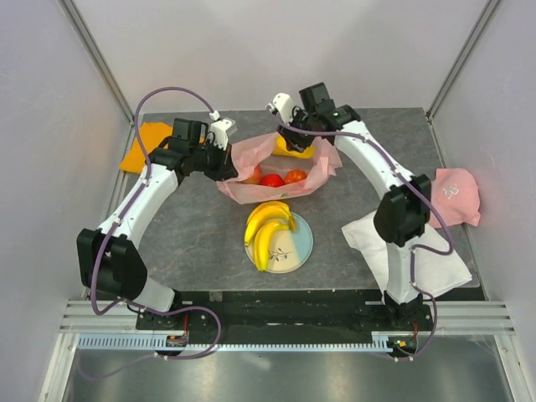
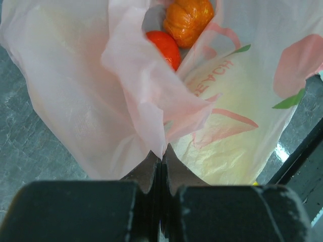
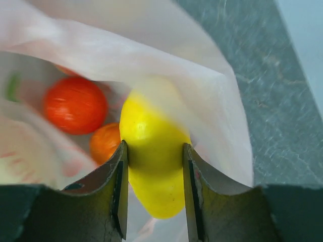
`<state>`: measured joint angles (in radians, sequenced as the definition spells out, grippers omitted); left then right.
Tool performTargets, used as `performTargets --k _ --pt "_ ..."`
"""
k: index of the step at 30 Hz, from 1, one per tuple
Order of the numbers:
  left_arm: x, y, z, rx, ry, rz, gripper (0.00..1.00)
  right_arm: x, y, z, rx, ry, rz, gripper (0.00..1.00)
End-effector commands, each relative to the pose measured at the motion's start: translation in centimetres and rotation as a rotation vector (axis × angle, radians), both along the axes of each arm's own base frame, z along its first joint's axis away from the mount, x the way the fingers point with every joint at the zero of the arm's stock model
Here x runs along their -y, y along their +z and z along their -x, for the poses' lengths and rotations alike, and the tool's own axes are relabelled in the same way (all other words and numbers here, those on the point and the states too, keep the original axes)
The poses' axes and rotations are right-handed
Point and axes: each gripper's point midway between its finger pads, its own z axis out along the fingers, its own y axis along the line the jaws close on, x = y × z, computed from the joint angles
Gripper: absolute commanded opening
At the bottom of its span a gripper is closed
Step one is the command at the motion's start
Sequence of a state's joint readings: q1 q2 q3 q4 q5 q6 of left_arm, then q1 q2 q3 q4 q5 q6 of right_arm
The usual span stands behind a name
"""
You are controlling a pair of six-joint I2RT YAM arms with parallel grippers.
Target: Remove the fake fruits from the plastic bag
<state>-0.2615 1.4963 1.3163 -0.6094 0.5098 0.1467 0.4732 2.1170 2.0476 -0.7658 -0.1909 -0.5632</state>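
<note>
The pink plastic bag (image 1: 322,167) lies open at the middle back of the table. My left gripper (image 1: 228,165) is shut on a fold of the bag's left rim (image 2: 151,101), pinched between its fingertips (image 2: 161,154). My right gripper (image 3: 154,147) reaches into the bag from the far side, both fingers pressed against a yellow fruit (image 3: 151,191) (image 1: 295,152). A red fruit (image 3: 75,104) (image 1: 270,180) and an orange one (image 3: 104,142) (image 1: 295,176) lie deeper inside. A ribbed orange fruit (image 2: 188,20) shows in the left wrist view. The banana bunch (image 1: 268,226) rests on a plate (image 1: 303,244).
A folded orange cloth (image 1: 144,144) lies at the back left. A pink cap (image 1: 456,194) sits at the right edge, partly on a white cloth (image 1: 435,264). The plate stands just in front of the bag.
</note>
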Motion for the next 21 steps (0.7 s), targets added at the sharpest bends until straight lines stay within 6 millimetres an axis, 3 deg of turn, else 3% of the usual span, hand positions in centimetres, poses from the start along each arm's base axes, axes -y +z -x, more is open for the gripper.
performTargets --k 1,9,11,12,13,14,15,16,17,18,19,21 --pt "1.1 2.4 -1.4 0.058 0.003 0.057 0.02 -1.8 8.0 4.4 -0.016 0.066 -0.204 0.22" --pt "1.4 3.6 -2.0 0.071 0.018 0.082 0.01 -2.3 12.3 10.8 -0.095 0.129 -0.332 0.22" --pt "1.3 3.9 -2.2 0.080 0.024 0.077 0.02 -2.0 12.5 13.6 -0.109 0.173 -0.311 0.21" --pt "1.2 4.0 -2.3 0.086 0.026 0.076 0.02 -2.1 11.0 15.2 -0.120 0.225 -0.262 0.21" --pt "1.2 4.2 -2.4 0.092 0.027 0.075 0.02 -1.5 11.7 17.0 -0.103 0.255 -0.245 0.21" --pt "1.1 4.3 -2.4 0.097 0.028 0.073 0.01 -1.0 11.2 18.1 -0.097 0.279 -0.212 0.21" --pt "1.2 4.4 -2.4 0.102 0.026 0.072 0.01 -0.8 8.7 20.2 -0.126 0.339 -0.147 0.21" --pt "1.2 4.5 -2.5 0.105 0.027 0.072 0.02 0.0 9.4 21.7 -0.088 0.367 -0.135 0.21" --pt "1.1 4.5 -2.5 0.107 0.027 0.069 0.02 0.5 8.5 22.7 -0.083 0.385 -0.099 0.21" --pt "1.1 4.6 -2.5 0.110 0.027 0.070 0.02 0.9 6.2 24.6 -0.123 0.418 -0.050 0.21" --pt "1.1 4.7 -2.5 0.110 0.028 0.069 0.02 1.5 6.3 25.5 -0.097 0.440 -0.037 0.20" --pt "1.1 4.7 -2.4 0.114 0.027 0.067 0.02 2.0 4.2 26.9 -0.137 0.447 -0.005 0.20"
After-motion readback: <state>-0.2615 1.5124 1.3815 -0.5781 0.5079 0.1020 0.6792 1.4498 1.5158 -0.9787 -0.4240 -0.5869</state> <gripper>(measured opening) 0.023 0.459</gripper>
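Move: The right hand already holds a yellow fruit, inside the raised bag. The plate it goes to lies about 31 cm back, 4 cm left and some 14 cm below; the bananas on it are about 27 cm back and 7 cm left. Still in the bag, the red fruit is about 12 cm back and 6 cm left, the small orange pumpkin about 11 cm back and straight in line. From the left hand, which grips the bag's rim, the plate is some 22 cm back and 16 cm right. The right hand keeps its grip on the yellow fruit and first draws up about 10 cm while easing back, lifting the fruit clear of the bag, then sweeps faster back over the bag's near side towards the plate, some 24 cm back in all, sinking about 4 cm from its peak and turning some 20 degrees counter-clockwise. The left hand stays shut on the bag's rim and draws it slowly up and forward by about 3 cm, holding the mouth open. ##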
